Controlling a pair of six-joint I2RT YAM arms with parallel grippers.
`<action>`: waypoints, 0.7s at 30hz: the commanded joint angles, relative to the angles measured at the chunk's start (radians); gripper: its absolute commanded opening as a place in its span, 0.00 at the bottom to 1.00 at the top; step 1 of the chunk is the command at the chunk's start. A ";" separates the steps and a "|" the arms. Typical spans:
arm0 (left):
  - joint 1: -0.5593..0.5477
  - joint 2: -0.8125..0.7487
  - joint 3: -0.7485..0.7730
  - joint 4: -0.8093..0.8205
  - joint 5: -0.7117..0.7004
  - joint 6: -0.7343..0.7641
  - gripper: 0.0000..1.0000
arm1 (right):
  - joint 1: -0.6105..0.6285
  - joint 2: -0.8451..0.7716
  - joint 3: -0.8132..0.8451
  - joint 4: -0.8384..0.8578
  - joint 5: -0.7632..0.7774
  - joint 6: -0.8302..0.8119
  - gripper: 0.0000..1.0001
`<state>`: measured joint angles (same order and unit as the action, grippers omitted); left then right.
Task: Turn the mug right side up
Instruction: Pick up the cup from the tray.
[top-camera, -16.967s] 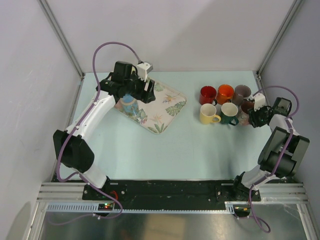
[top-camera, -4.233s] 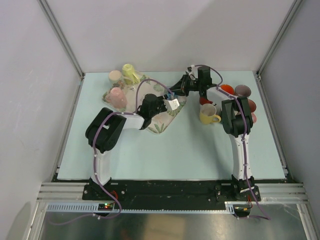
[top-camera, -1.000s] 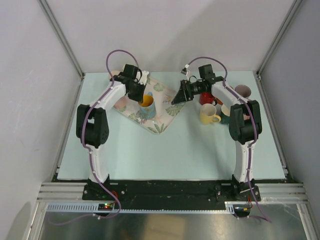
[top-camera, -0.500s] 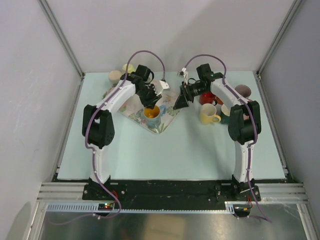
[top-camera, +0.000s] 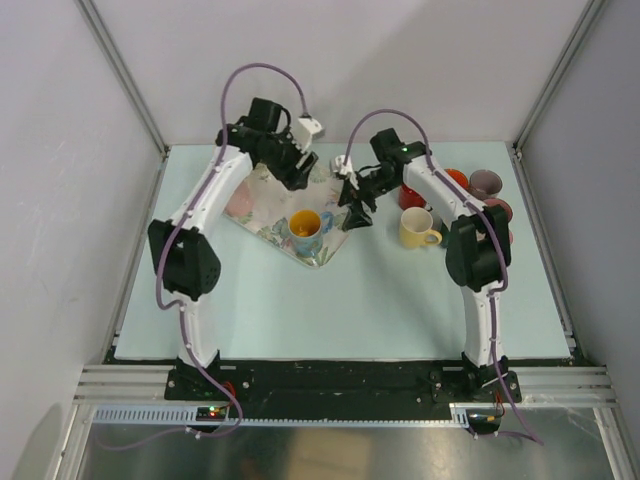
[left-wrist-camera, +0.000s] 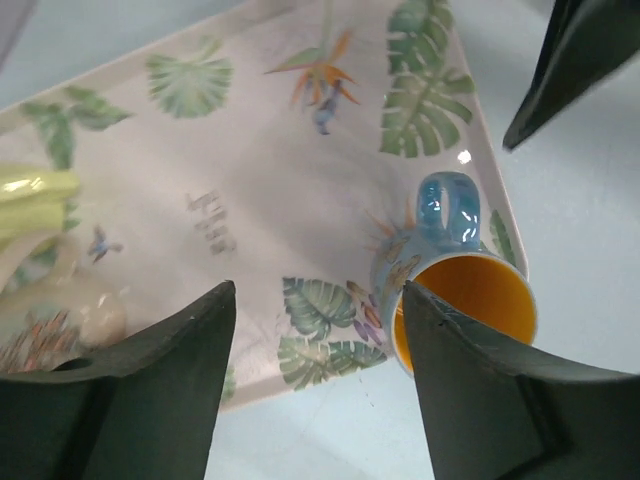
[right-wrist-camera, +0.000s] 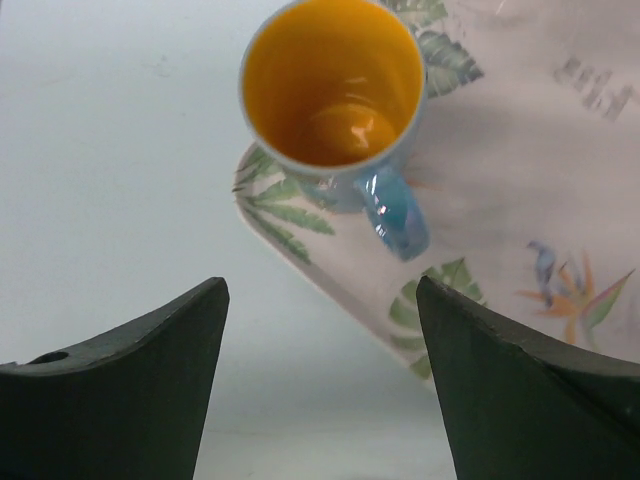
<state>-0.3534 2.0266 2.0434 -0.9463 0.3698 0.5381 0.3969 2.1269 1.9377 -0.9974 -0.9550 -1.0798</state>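
Observation:
The mug (top-camera: 306, 225), pale blue with a floral print, an orange inside and a blue handle, stands mouth up at the near corner of the leaf-patterned tray (top-camera: 268, 228). My left gripper (top-camera: 297, 176) hangs open above and behind it, holding nothing. In the left wrist view the mug (left-wrist-camera: 455, 290) sits just beyond the right finger of the open left gripper (left-wrist-camera: 318, 290). My right gripper (top-camera: 355, 208) is open to the mug's right, apart from it. The right wrist view shows the mug (right-wrist-camera: 335, 85) ahead of the empty right gripper (right-wrist-camera: 320, 285).
The tray (left-wrist-camera: 260, 160) also carries a yellow-green mug (left-wrist-camera: 30, 190) and a pale floral mug (left-wrist-camera: 60, 310) at its far left. To the right on the table stand a yellow mug (top-camera: 418, 228), a red one (top-camera: 414, 196), an orange one (top-camera: 456, 180) and a brownish one (top-camera: 485, 183).
My left gripper has opened, let go of the mug and pulled back towards the far wall. The mug now stands alone on the tray's near corner. My right gripper has drifted nearer it.

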 joint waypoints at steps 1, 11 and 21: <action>0.047 -0.162 0.043 0.011 -0.122 -0.232 0.73 | 0.056 0.062 0.106 0.037 0.078 -0.134 0.82; 0.139 -0.410 -0.235 0.012 -0.187 -0.310 0.73 | 0.150 0.181 0.160 -0.014 0.168 -0.222 0.78; 0.144 -0.503 -0.342 0.013 -0.211 -0.282 0.71 | 0.163 0.154 0.038 0.134 0.234 -0.035 0.49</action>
<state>-0.2134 1.5848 1.7100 -0.9432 0.1799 0.2546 0.5522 2.3154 2.0071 -0.9546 -0.7628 -1.2072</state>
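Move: About 11 cm to the right hand's left, some 2 cm nearer the base and roughly 10 cm lower, the blue mug stands mouth up on the tray's near corner, its handle turned towards this hand. To the hand's right, the yellow mug stands some 15 cm off and 3 cm back, the red mug also about 15 cm off but 6 cm ahead. From the left hand, the blue mug lies about 9 cm back, 4 cm right and 14 cm below. Sweeping left about 5 cm towards the blue mug and then sinking some 8 cm, the right hand brings its fingers down either side of the handle and starts narrowing its wide opening. Meanwhile the left hand, already free, backs off with open fingers: up and about 11 cm left, then back and slightly down, turning some 25 degrees counter-clockwise. ##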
